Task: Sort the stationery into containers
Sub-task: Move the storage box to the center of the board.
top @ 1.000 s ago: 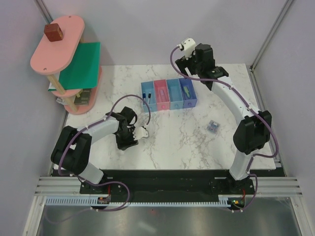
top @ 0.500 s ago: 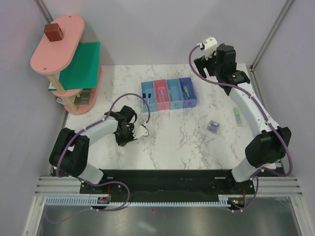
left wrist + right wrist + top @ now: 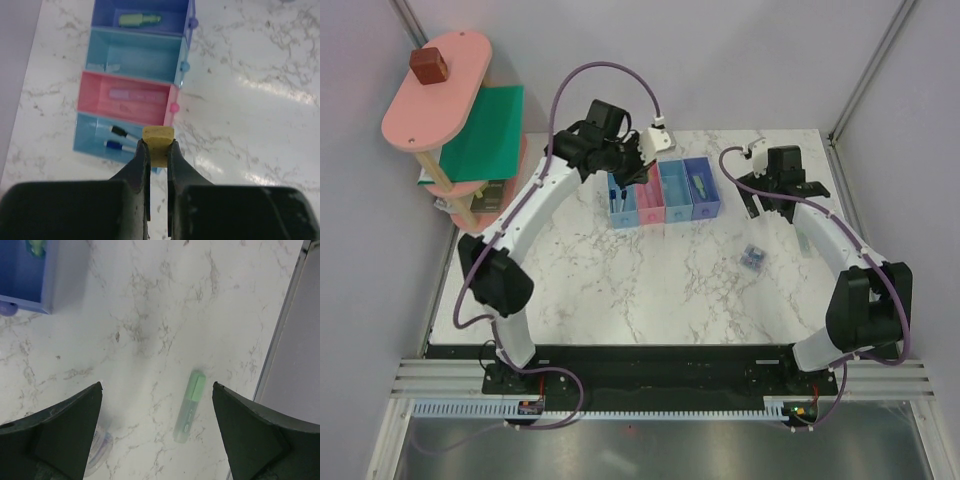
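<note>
The four joined containers stand at the table's back middle. My left gripper is shut on the tiny tan block and hangs above the front edge where the blue bin meets the pink bin. Two white markers lie in the blue bin, a pink-lilac bar in the pink one, and a green piece in the purple-blue one. The light blue bin holds small pale pieces. My right gripper is open above a mint-green piece lying on the marble. The purple-blue bundle lies apart.
A pink-and-green tiered shelf with a brown cube on top stands at the back left. The enclosure's right wall and frame post run close beside the mint-green piece. The bundle peeks out beside my right gripper's left finger.
My left gripper closed on the tan block at the near left and swung up and back over the bins. My right arm left the bins and moved right, over the mint-green piece.
</note>
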Robot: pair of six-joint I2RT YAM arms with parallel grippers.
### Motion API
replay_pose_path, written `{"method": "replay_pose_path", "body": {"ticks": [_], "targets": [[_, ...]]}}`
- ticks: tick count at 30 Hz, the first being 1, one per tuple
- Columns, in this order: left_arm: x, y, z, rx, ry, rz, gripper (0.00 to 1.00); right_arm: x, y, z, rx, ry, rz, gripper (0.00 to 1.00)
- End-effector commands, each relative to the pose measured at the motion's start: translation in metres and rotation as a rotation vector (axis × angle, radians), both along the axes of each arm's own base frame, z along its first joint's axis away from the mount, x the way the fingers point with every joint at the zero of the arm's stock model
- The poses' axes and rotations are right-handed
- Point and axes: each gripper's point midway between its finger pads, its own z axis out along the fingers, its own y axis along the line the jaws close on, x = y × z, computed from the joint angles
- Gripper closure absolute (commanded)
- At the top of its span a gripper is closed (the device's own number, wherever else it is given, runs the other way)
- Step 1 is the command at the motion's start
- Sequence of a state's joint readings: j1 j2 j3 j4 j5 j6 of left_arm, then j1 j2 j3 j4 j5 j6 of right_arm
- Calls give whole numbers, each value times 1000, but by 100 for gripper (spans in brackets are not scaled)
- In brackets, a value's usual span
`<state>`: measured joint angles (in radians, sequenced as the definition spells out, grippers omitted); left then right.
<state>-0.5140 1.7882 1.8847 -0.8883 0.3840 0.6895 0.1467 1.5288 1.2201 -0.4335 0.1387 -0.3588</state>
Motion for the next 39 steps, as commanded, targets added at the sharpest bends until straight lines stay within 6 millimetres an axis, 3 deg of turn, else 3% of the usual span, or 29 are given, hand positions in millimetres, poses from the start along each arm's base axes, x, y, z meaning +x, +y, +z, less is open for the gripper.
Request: {"method": "replay_pose_path", "body": {"ticks": [1,3,7,13,19,24,33,39], "targets": [[24,-65,-21,-115,95,-53,98,-9,-26,1,-15,-22,-120,2],[44,-85,-35,-136,99,-55,98,-11,-40,-5,-18,-14,-168,2],[70,-122,-44,-216,56,-65,98,-20,-59,-20,-33,17,-206,2],[88,-152,-67,-263,20,-61,98,-34,-88,-47,-46,77,-269,2],[99,-171,-60,-336,-44,-62,98,-45,-116,-77,-59,124,-334,2],[100,-188,-70,-347,-76,-80,98,-46,-120,-94,-49,154,-354,2],[100,-205,-145,-194,-112,-79,98,-45,-119,-116,-15,197,-370,3],[102,-202,-165,-137,-128,-71,95,-45,-112,-135,149,281,-346,7]]}}
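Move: My left hand, still holding the tan eraser, has the storage box's dark-blue compartment about 12 cm ahead, 19 cm to its right and 23 cm below. The light-blue compartment lies 8 cm left of that, and the pink one is about 12 cm ahead of my left hand and 2 cm right. From my empty right hand, the pale green highlighter lies some 13 cm right, 3 cm back and 16 cm below; the small clear box is roughly 8 cm back and 3 cm left. With my left hand I carry the eraser about 20 cm right and 9 cm forward over the storage box, sinking some 17 cm with a brief rise midway, to the near end of the dark-blue compartment, grip kept. Meanwhile my open right hand sweeps down and right and a little back to the highlighter, turning about 20 degrees clockwise and tipping its fingers further down, without closing. ##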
